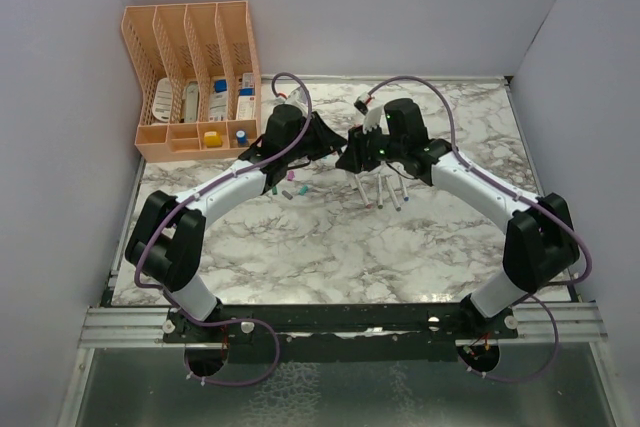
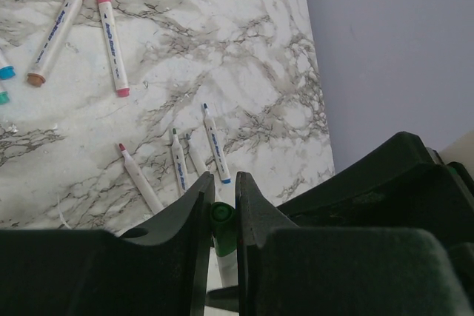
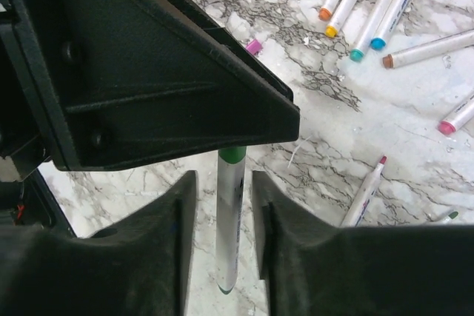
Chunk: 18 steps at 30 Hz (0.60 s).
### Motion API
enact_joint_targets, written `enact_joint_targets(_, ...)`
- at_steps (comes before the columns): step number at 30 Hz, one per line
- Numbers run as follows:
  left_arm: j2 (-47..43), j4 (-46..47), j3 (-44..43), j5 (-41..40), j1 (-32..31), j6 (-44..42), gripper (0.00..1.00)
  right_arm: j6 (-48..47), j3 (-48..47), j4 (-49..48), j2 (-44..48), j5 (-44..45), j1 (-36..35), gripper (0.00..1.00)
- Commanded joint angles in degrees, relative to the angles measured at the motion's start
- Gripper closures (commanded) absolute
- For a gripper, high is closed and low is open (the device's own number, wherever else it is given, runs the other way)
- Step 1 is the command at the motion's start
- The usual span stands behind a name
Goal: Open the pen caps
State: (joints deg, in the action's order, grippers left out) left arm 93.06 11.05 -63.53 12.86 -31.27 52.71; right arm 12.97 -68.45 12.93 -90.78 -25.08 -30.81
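My left gripper is shut on the green cap of a white pen, which it holds above the table. In the right wrist view the pen's barrel runs between my right gripper's fingers. A gap shows on each side of the barrel, so that gripper is open. The green cap disappears under the left gripper's body. In the top view the two grippers meet at mid-table. Loose caps lie on the table: a pink one and a few small ones.
Uncapped white pens lie beside the grippers. Several capped pens lie further off. A peach desk organiser stands at the back left. Grey walls border the table.
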Motion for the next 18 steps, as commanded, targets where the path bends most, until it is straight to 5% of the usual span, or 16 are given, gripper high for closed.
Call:
enact_joint_targets(1,-0.76,1.43,-1.02,1.63,-0.46,0.11,1.00,0.04,-2.35,-1.83,-1.31,-1.64,-0.48,0.74)
enact_joint_targets(4,-0.73,1.31,-1.13,1.44,-0.47,0.09,1.00,0.06,-2.26,-1.76,-1.18,-1.22,-0.48,0.98)
enact_joint_targets(18,0.00,-1.73,-5.35,-6.27,8.92,-1.49,1.00,2.00,14.73,-0.38,10.80,-1.99,-0.56,0.99)
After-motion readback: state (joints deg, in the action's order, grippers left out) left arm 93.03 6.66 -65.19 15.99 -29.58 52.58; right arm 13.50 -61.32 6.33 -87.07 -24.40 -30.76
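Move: The green-capped pen, its cap already held by the left fingers, hangs with its white body between the right hand's open fingers; its middle is about 1 cm back from and 2 cm below the right hand. Counted from the left hand, that middle lies some 5 cm back, 2 cm right and 3 cm lower. The red-tipped uncapped pen lies about 4 cm ahead of the right hand and 4 cm right, a loose green cap 4 cm ahead and 11 cm left, both some 15 cm below. The white body, just below the green cap, is pinched as the right fingers close after sinking about half a centimetre. Once shut, the right hand pauses, then starts pulling back and to the right, some 1 cm, away from the left hand. The left hand keeps its hold on the cap and shifts barely 1 cm to the left. ##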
